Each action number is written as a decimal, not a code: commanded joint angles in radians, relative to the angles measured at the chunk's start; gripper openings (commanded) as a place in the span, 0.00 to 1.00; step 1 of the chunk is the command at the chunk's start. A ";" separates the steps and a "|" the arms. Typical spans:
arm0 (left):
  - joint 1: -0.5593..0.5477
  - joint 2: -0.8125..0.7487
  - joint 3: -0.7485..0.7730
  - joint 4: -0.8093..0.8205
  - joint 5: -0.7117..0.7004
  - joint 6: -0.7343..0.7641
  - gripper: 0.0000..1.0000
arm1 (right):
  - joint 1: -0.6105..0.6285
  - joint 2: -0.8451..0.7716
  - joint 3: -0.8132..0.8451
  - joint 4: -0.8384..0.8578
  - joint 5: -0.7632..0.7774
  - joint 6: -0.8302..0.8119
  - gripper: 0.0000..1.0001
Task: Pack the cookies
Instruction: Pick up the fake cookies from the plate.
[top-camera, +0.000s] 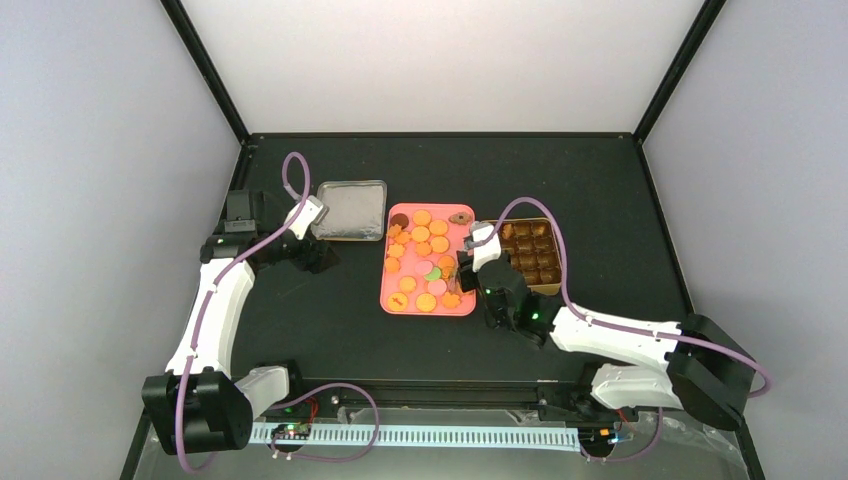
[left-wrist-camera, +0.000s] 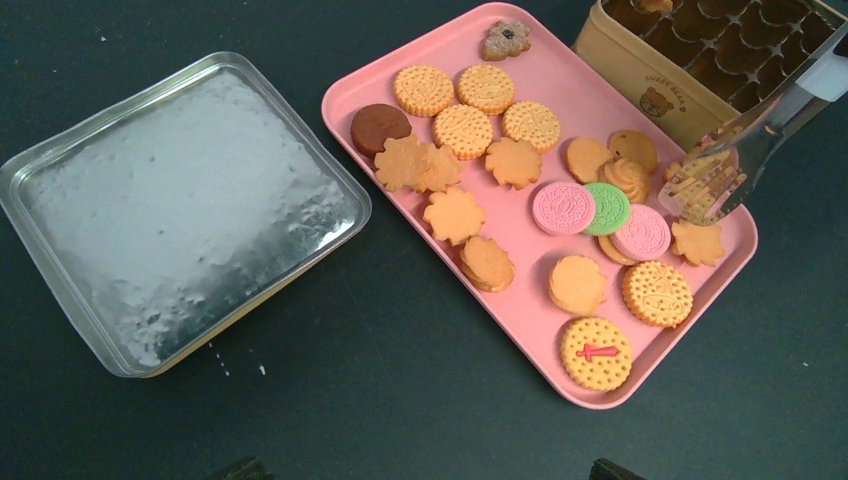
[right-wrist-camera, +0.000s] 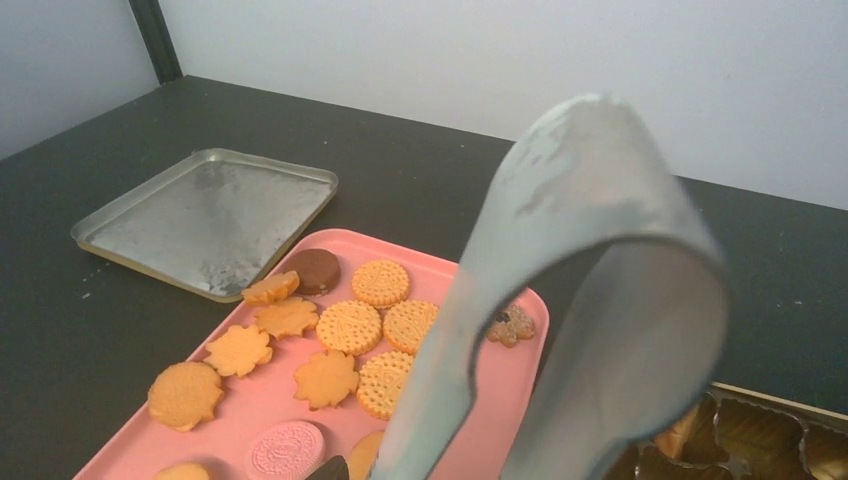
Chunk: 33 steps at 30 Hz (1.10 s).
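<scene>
The cookies (top-camera: 425, 255), mostly orange-yellow with a few pink, one green and one dark brown, lie spread on a pink tray (top-camera: 385, 300). They also show in the left wrist view (left-wrist-camera: 465, 130) and the right wrist view (right-wrist-camera: 350, 325). My right gripper (top-camera: 468, 272) is shut on metal tongs (right-wrist-camera: 600, 250), between the tray and the gold tin (top-camera: 556, 260). The tongs' tips (left-wrist-camera: 700, 190) hover over the tray's right edge; whether they hold a cookie I cannot tell. My left gripper (left-wrist-camera: 425, 470) is open over bare table, left of the tray.
The tin's silver lid (top-camera: 348, 210) lies upturned left of the tray's far end, close to my left gripper (top-camera: 312, 255). The gold tin (left-wrist-camera: 640, 75) with brown compartment cups stands against the tray's right side. Black frame posts rise at the table's back corners.
</scene>
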 joint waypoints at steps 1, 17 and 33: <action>0.005 -0.023 0.037 -0.002 0.032 0.018 0.85 | 0.010 0.039 -0.007 -0.061 0.048 -0.027 0.41; 0.005 -0.027 0.045 -0.002 0.044 0.016 0.85 | 0.012 0.046 0.036 -0.062 0.129 -0.080 0.23; 0.006 -0.041 0.044 -0.008 0.045 0.019 0.85 | -0.019 -0.046 0.054 -0.027 0.131 -0.161 0.13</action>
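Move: Just under the right hand's tongs, the partly hidden star cookie at the plate's right side lies roughly 1 cm ahead of that hand, 2 cm left and 15 cm below. From the hand, the green cookie is some 3 cm ahead and 7 cm left, the near star cookie 3 cm back and 3 cm left, and the box 6 cm ahead and 12 cm right. From the left hand, the hidden cookie is about level ahead, 24 cm right, 15 cm below. Dipping about 1.5 cm with the tongs at the cookies by the plate's right edge, the right hand then closes its fingers well in, squeezing the held tongs. It next rises roughly 2.5 cm and drifts about 1.5 cm right towards the box, rolling its left side down some 7 degrees, and the tongs' hinge swings over in the grip. The tips come up off the cookies. ##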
